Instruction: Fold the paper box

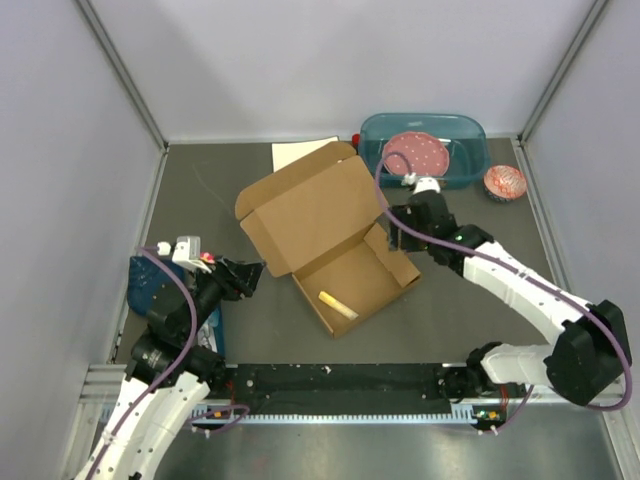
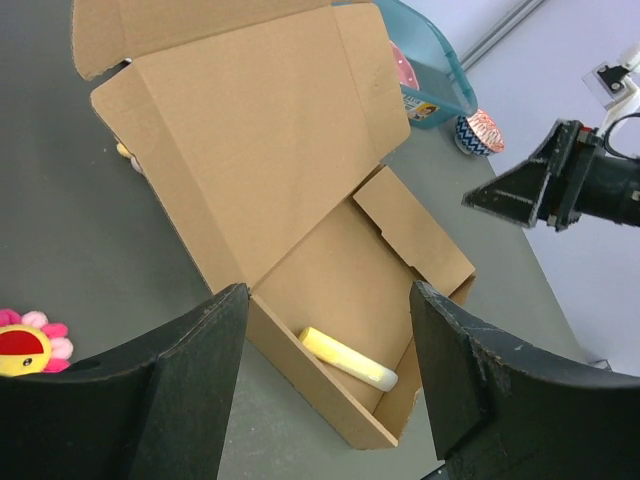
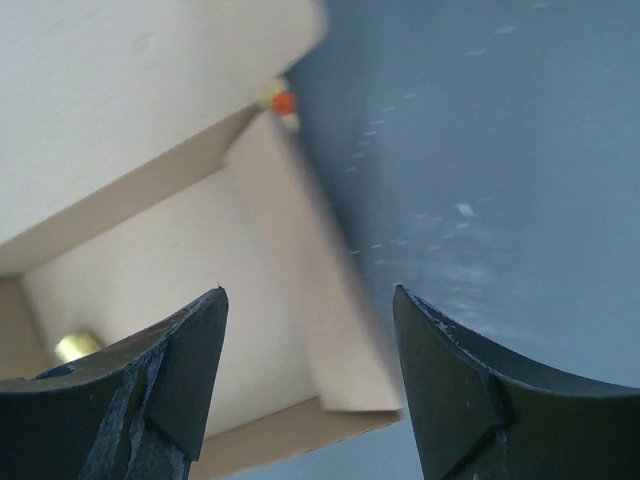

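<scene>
The paper box lies in the middle of the table, brown cardboard with its lid tilted up and back and its shallow tray open. A yellow stick lies in the tray's near corner. My left gripper hovers open just left of the tray; in the left wrist view the box and the stick show beyond the open left gripper. My right gripper stands open at the tray's right side flap, which lies below the right gripper, with nothing held.
A teal tub holding a pink plate stands at the back right, with a patterned bowl beside it. A white sheet lies behind the lid. A blue item and a flower toy lie at the left.
</scene>
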Robot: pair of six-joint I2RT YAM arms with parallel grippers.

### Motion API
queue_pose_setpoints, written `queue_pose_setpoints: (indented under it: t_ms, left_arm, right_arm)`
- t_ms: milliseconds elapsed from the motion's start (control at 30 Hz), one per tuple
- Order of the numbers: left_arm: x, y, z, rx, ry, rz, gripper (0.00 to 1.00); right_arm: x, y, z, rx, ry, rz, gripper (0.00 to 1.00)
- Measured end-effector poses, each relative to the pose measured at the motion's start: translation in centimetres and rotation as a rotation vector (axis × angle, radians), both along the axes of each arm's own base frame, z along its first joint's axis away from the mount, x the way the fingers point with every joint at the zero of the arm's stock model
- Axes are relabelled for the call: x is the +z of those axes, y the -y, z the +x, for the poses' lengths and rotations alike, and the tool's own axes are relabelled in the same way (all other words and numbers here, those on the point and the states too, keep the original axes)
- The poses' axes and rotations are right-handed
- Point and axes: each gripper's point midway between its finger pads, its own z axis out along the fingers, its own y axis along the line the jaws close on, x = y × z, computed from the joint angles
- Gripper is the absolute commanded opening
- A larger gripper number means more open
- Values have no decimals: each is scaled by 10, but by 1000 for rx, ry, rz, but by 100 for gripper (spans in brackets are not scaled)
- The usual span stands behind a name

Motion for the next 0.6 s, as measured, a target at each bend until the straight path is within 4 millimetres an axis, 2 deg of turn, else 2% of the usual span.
queue_pose_setpoints:
  t_ms: [67,133,200,333,500,600]
  left_arm:
    - [-1,0,-1,0,0,3,71]
    - [0,-1,-2,-1,6,4,71]
    - [1,-2,-4,-1,12,2,71]
    - [-1,-4,-7,4,9,7,71]
    - [-2,-5,-8,5,5,9,71]
    - [-3,-5,-8,5,3,10,71]
  right_arm:
    - [-4,25,16,-83,-3,-7,67]
    - [-13,39,24,-122,-18,-15,66]
    - [-25,38,26,-119,-38,-14,66]
    - [-52,32,16,-79,-92,-3,67]
    - [-66,21,15,-36,-125,25,67]
    - [-79,15,15,-5,-153,14,63]
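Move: The box's right side flap, folded inward, lies almost straight below the right hand: some 11 cm down, about 2 cm to the right and level fore-and-aft. From that hand the yellow tube in the box is roughly 11 cm left and 11 cm back, 14 cm down; the raised lid's middle is about 15 cm left and 8 cm ahead, 6 cm down. From the left hand the flap is about 30 cm right, 8 cm ahead and 20 cm down. Down by about 8 cm towards the box's right side flap goes the right hand, after first swinging quickly some 4 cm right and a little forward; as it sinks it eases back left by about 2 cm. The fingers stay open and tip downward roughly 10 degrees, coming close over the flap; contact can't be seen. ##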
